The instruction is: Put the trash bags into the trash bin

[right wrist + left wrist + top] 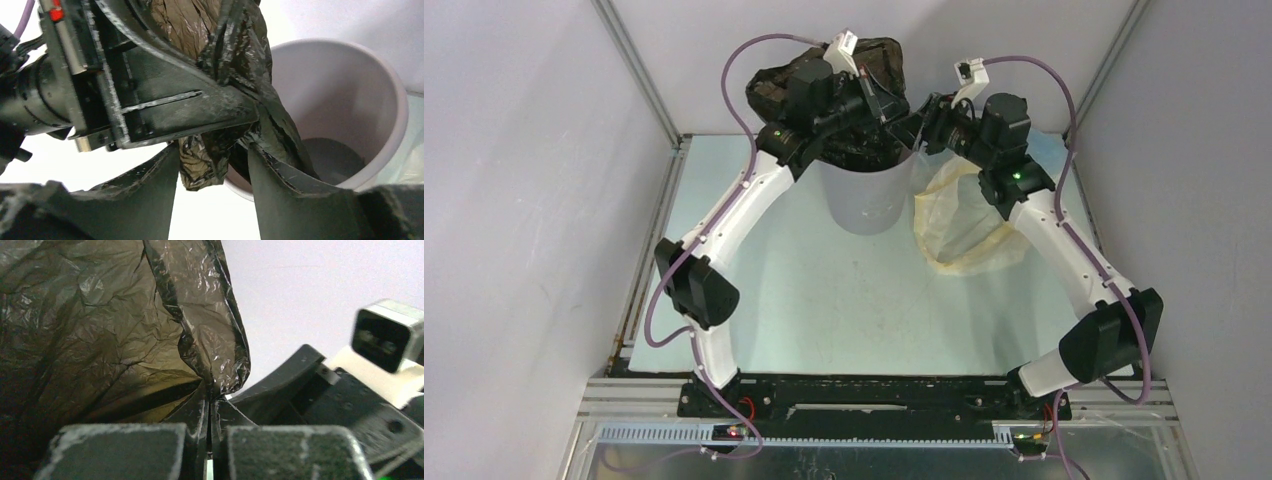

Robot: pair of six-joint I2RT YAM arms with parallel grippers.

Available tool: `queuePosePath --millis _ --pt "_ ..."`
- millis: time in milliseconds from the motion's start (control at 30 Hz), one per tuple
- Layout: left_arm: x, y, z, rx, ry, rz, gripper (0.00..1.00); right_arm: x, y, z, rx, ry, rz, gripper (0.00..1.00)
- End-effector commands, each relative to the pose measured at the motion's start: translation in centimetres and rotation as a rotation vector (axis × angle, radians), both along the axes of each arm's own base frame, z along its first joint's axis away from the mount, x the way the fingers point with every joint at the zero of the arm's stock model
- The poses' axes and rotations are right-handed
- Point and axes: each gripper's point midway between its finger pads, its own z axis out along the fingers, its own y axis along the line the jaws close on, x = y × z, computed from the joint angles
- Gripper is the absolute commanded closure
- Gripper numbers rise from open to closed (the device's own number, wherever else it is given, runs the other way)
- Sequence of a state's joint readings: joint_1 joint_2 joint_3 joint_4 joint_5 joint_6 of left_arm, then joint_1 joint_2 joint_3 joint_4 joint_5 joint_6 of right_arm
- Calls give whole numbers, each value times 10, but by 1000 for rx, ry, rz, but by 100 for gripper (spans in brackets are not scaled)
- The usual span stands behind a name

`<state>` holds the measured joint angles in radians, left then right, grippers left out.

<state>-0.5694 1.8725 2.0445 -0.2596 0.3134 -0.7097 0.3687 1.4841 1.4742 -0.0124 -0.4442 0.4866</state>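
Observation:
The black trash bag (774, 85) is bunched up above the trash bin (869, 200), a pale grey round bucket at the back of the table. My left gripper (209, 405) is shut on a twisted fold of the bag (210, 330) just over the bin's right rim. In the right wrist view my right gripper (212, 150) stands with its jaws apart around a hanging flap of the bag (202, 167), right under the left gripper's body (165, 100). The bin's inside (350, 100) shows behind it, and part of the bag dips into its mouth.
A translucent yellowish plastic bag (969, 225) lies on the table right of the bin, under my right arm. Both wrists crowd together above the bin's right rim. The right wrist's camera block (385, 337) shows close by in the left wrist view. Enclosure walls stand on both sides.

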Motion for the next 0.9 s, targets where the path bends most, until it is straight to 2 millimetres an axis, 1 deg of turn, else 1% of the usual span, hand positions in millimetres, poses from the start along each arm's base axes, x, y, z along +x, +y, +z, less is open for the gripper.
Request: queuePosePath --millis 0,100,133,167,233,267,300,367,400,433,467,500,567,667,767,867 --pt "-35 3 64 -137 -78 -64 100 8 5 23 81 -28 9 46" --pt "-39 6 68 -142 -84 -64 100 13 4 20 78 -7 -11 45" --pt "-40 7 69 -143 -86 -62 100 14 4 19 76 -2 -17 51" --pt "-42 9 71 -144 -88 -61 100 15 3 18 76 2 -21 60" --pt "-44 9 73 -147 -89 -66 98 15 2 16 75 8 -25 86" --pt "-46 9 73 -145 -93 -72 92 14 2 16 73 10 -25 94" --pt "-48 11 73 -134 -107 -80 82 13 1 15 70 14 -28 99" --pt "-48 22 76 -90 -144 -63 58 11 -4 13 63 22 -47 100" --pt "-47 34 81 -67 -160 -21 45 9 -8 13 64 23 -58 100" --pt "-45 47 84 -44 -168 18 39 8 -11 11 66 27 -65 100" --pt "-44 60 87 -23 -175 60 34 6 -14 3 56 56 -70 100" --pt "-44 73 89 -1 -181 101 29 5 -16 -1 52 71 -70 100" --pt "-45 96 87 59 -186 166 20 4 -19 -5 52 89 -67 100" --pt "-55 114 84 129 -190 203 14 4 -22 -8 50 103 -73 100" --pt "-67 128 79 192 -187 223 13 4 -24 -11 46 112 -74 100" --pt "-72 155 72 280 -193 315 13 1 -24 -13 38 116 -60 100"
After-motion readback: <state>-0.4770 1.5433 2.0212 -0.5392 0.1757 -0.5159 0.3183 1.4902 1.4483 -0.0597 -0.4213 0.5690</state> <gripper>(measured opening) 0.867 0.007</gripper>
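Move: The left gripper already pinches the black bag's rim; the right gripper's half-open jaws are about 2 cm back, 2 cm right and 1 cm below it. From the right hand, the rim fold to grab is about 2 cm ahead, 1 cm left and level; the bin mouth is some 12 cm ahead, 9 cm left and 10 cm down. The yellow-rimmed bag is roughly 12 cm ahead, 20 cm right and 36 cm down. The right fingers shut on the black bag's rim just below the left fingertips, after easing some 2 cm forward and down, then keep the pinch and draw about 3 cm to the right. The left hand, first rising and backing off a little, opens wide, lets go of the rim and swings away left, up and back, some 15 cm in all, its fingers tipping up slightly. ##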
